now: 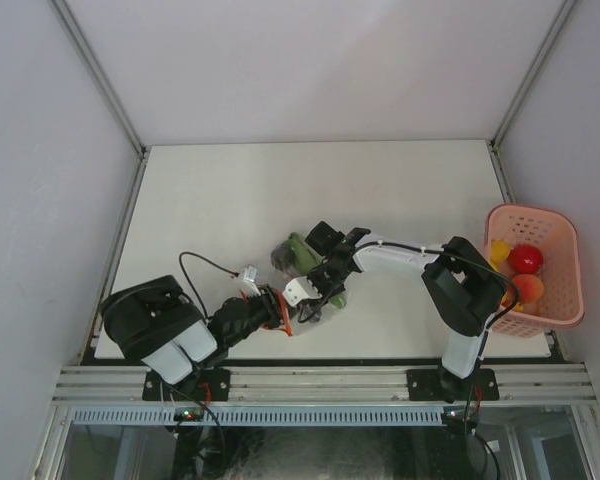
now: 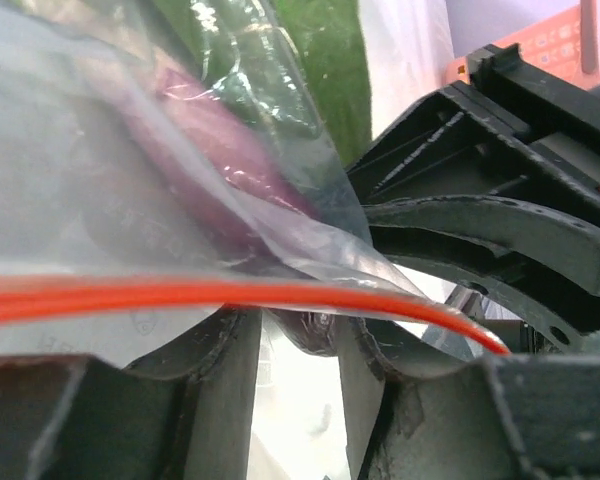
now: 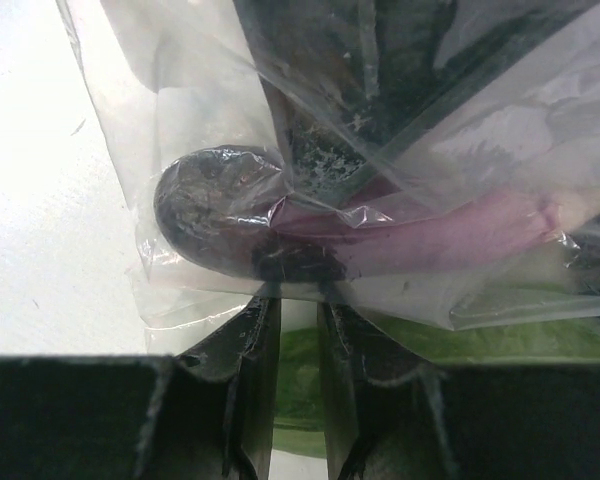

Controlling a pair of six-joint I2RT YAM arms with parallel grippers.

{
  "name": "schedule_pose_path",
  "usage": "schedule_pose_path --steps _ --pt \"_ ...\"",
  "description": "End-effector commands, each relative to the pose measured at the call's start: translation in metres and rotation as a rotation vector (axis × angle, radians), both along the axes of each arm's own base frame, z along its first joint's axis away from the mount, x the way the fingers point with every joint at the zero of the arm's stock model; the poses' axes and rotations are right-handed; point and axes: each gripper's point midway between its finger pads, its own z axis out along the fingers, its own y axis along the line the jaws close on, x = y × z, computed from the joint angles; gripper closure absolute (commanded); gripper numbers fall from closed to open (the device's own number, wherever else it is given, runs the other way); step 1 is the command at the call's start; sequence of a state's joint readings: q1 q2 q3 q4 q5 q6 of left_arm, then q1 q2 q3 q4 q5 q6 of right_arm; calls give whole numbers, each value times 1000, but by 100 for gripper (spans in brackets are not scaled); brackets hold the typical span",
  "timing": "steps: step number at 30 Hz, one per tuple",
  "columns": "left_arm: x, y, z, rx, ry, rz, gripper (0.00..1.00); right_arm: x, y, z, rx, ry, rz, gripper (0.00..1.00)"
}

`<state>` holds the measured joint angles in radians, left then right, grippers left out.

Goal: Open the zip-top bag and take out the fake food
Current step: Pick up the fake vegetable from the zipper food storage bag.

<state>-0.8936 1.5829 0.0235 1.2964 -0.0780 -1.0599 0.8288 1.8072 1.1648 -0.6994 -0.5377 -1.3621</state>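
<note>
The clear zip-top bag (image 1: 302, 268) lies at mid-table between both grippers. Its red-orange zip strip (image 2: 180, 293) runs across the left wrist view just above my left gripper (image 2: 298, 322), whose jaws stand apart with the bag showing between them. Inside the bag (image 2: 70, 170) are a purple piece of fake food (image 2: 215, 150) and a long green one (image 2: 325, 70). My right gripper (image 3: 298, 298) is slightly open at a fold of the bag (image 3: 170, 100), right under the purple piece (image 3: 430, 235), with the green one (image 3: 480, 342) below it. From above, the left gripper (image 1: 286, 306) and right gripper (image 1: 322, 290) are close together.
A pink perforated basket (image 1: 568, 275) stands at the table's right edge and holds a red round toy (image 1: 525, 259), an orange one (image 1: 528, 289) and a yellow one (image 1: 499, 250). The right gripper's black fingers (image 2: 500, 215) crowd the left wrist view.
</note>
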Motion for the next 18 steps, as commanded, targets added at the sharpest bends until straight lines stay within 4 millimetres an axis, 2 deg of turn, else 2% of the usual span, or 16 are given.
schedule_pose_path --steps 1,6,14,18 --pt "9 -9 18 -104 11 29 58 -3 19 17 82 15 12 80" --pt "10 1 2 -66 69 85 44 -6 20 17 86 29 13 81" --pt "13 3 -10 -71 129 129 37 -15 29 22 102 80 2 82" --pt "12 6 -15 -62 146 139 37 -19 36 22 112 117 -24 88"
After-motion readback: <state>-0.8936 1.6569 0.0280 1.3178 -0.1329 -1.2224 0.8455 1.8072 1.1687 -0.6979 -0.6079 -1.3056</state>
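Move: The eggplant in the bag lies with its middle about 4 cm ahead, 4 cm right and 2 cm below my left hand. Its dark end points back towards my fingertips, and the orange zip crosses some 2 cm above them. From my right hand its middle is about 3 cm ahead, 2 cm left and slightly below. The green vegetable lies some 4 cm ahead and 3 cm right of the eggplant; a dark round piece is about 12 cm ahead and 2 cm left of my left hand. My left fingers, already under the zip in the bag's mouth, spread well apart around the eggplant's dark end as I sink that hand about 1 cm, ease it slightly forward, and roll and swing it some 10 degrees, partly counter-clockwise. Meanwhile my right hand, nearly shut with bag film at its fingertips, draws back and left about 2 cm towards it. ##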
